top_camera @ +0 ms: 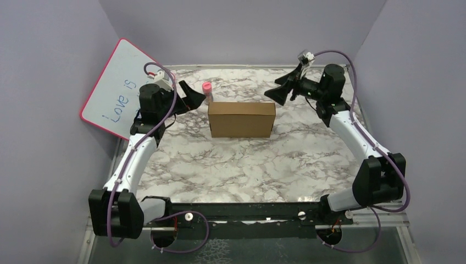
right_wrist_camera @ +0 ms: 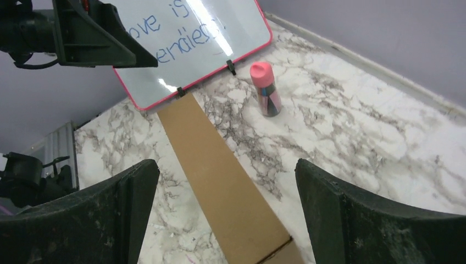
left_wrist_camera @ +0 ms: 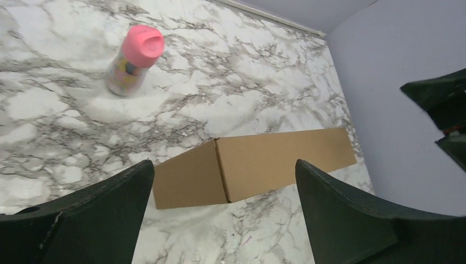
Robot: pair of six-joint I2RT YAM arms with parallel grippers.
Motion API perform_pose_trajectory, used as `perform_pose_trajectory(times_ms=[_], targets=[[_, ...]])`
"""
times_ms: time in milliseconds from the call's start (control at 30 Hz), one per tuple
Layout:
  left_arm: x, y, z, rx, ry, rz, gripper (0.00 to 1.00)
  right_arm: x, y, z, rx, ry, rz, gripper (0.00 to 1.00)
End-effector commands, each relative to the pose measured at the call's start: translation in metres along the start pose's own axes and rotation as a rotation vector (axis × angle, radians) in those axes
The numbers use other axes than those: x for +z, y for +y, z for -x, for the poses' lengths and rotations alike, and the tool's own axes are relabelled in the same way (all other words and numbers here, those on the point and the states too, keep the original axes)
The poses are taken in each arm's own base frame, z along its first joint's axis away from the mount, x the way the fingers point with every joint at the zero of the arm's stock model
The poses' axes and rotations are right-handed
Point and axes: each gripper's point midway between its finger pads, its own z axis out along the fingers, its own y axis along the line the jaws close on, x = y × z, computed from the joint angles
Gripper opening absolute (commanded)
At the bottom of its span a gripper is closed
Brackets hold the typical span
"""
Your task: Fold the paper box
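The paper box [top_camera: 242, 119] is a closed, plain brown cardboard box standing on the marble table [top_camera: 231, 165] toward the back middle. My left gripper [top_camera: 192, 97] hangs open just left of it, off the box. My right gripper [top_camera: 279, 92] hangs open at its upper right corner, also apart from it. The left wrist view has the box [left_wrist_camera: 258, 165] beyond the spread fingers [left_wrist_camera: 110, 214], showing its end face and its long top. Seen from the right wrist, the box's long top [right_wrist_camera: 220, 181] runs between the wide-open fingers [right_wrist_camera: 362, 220]. Nothing is held.
A small bottle with a pink cap [top_camera: 207, 91] stands just behind the box's left end. A pink-framed whiteboard [top_camera: 122, 88] with blue writing leans against the left wall. Purple walls close the table's back and sides. The arm bases sit at the near edge.
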Motion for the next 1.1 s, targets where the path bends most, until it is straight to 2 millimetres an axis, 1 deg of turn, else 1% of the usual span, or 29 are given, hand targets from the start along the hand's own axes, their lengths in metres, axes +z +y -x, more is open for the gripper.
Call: perform_pose_trajectory(times_ms=[0, 33, 100, 133, 200, 267, 333, 467, 500, 600, 700, 800, 967, 1067], targets=[[-0.031, 0.02, 0.013, 0.158, -0.038, 0.139, 0.99, 0.009, 0.013, 0.005, -0.187, 0.109, 0.103, 1.0], [-0.036, 0.026, 0.016, 0.177, -0.045, 0.181, 0.99, 0.012, 0.014, 0.002, -0.226, 0.114, 0.107, 1.0], [-0.044, 0.034, 0.011, 0.219, -0.018, 0.228, 0.99, 0.017, 0.02, -0.005, -0.298, 0.124, 0.113, 1.0], [-0.047, 0.037, 0.01, 0.238, -0.011, 0.242, 0.99, 0.02, 0.025, -0.013, -0.32, 0.146, 0.124, 1.0], [-0.054, 0.042, 0.006, 0.271, -0.007, 0.272, 0.99, 0.031, 0.038, -0.024, -0.394, 0.187, 0.159, 1.0], [-0.062, 0.046, 0.003, 0.314, -0.014, 0.316, 0.99, 0.042, 0.044, -0.032, -0.445, 0.235, 0.192, 1.0], [-0.069, 0.043, -0.001, 0.351, -0.026, 0.329, 0.99, 0.05, 0.045, -0.041, -0.472, 0.287, 0.21, 1.0], [-0.082, 0.04, -0.002, 0.412, -0.067, 0.35, 0.99, 0.068, 0.036, -0.055, -0.557, 0.388, 0.183, 1.0], [-0.085, 0.04, -0.001, 0.428, -0.077, 0.362, 0.99, 0.073, 0.035, -0.053, -0.573, 0.402, 0.182, 1.0], [-0.096, 0.049, 0.003, 0.462, -0.112, 0.422, 0.99, 0.082, 0.033, -0.06, -0.588, 0.472, 0.199, 1.0], [-0.105, 0.058, 0.005, 0.479, -0.13, 0.481, 0.99, 0.088, 0.037, -0.071, -0.618, 0.532, 0.216, 1.0], [-0.106, 0.058, 0.007, 0.48, -0.138, 0.486, 0.99, 0.092, 0.045, -0.08, -0.615, 0.556, 0.26, 1.0], [-0.104, 0.056, 0.003, 0.483, -0.131, 0.468, 0.99, 0.1, 0.037, -0.095, -0.599, 0.603, 0.249, 1.0], [-0.104, 0.054, 0.002, 0.484, -0.13, 0.464, 0.99, 0.103, 0.033, -0.11, -0.591, 0.676, 0.245, 1.0]])
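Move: The closed box stands on its side, its middle about 11 cm to the right hand's left, 1 cm back and some 18 cm below. From the right hand, the pink-capped bottle lies about 25 cm left, 11 cm ahead and 20 cm below, beyond the box's left end. From the left hand, the box's middle is about 15 cm right, 1 cm back and 14 cm below. In over the middle of the box comes the empty right hand, some 12 cm to the left; it rises slightly, then sinks to end about 8 cm lower, its open fingers tipping from level to slant down across the top. The left hand, still open, backs off from the box, leftward and back, rolling about 30 degrees with its left side rising. ##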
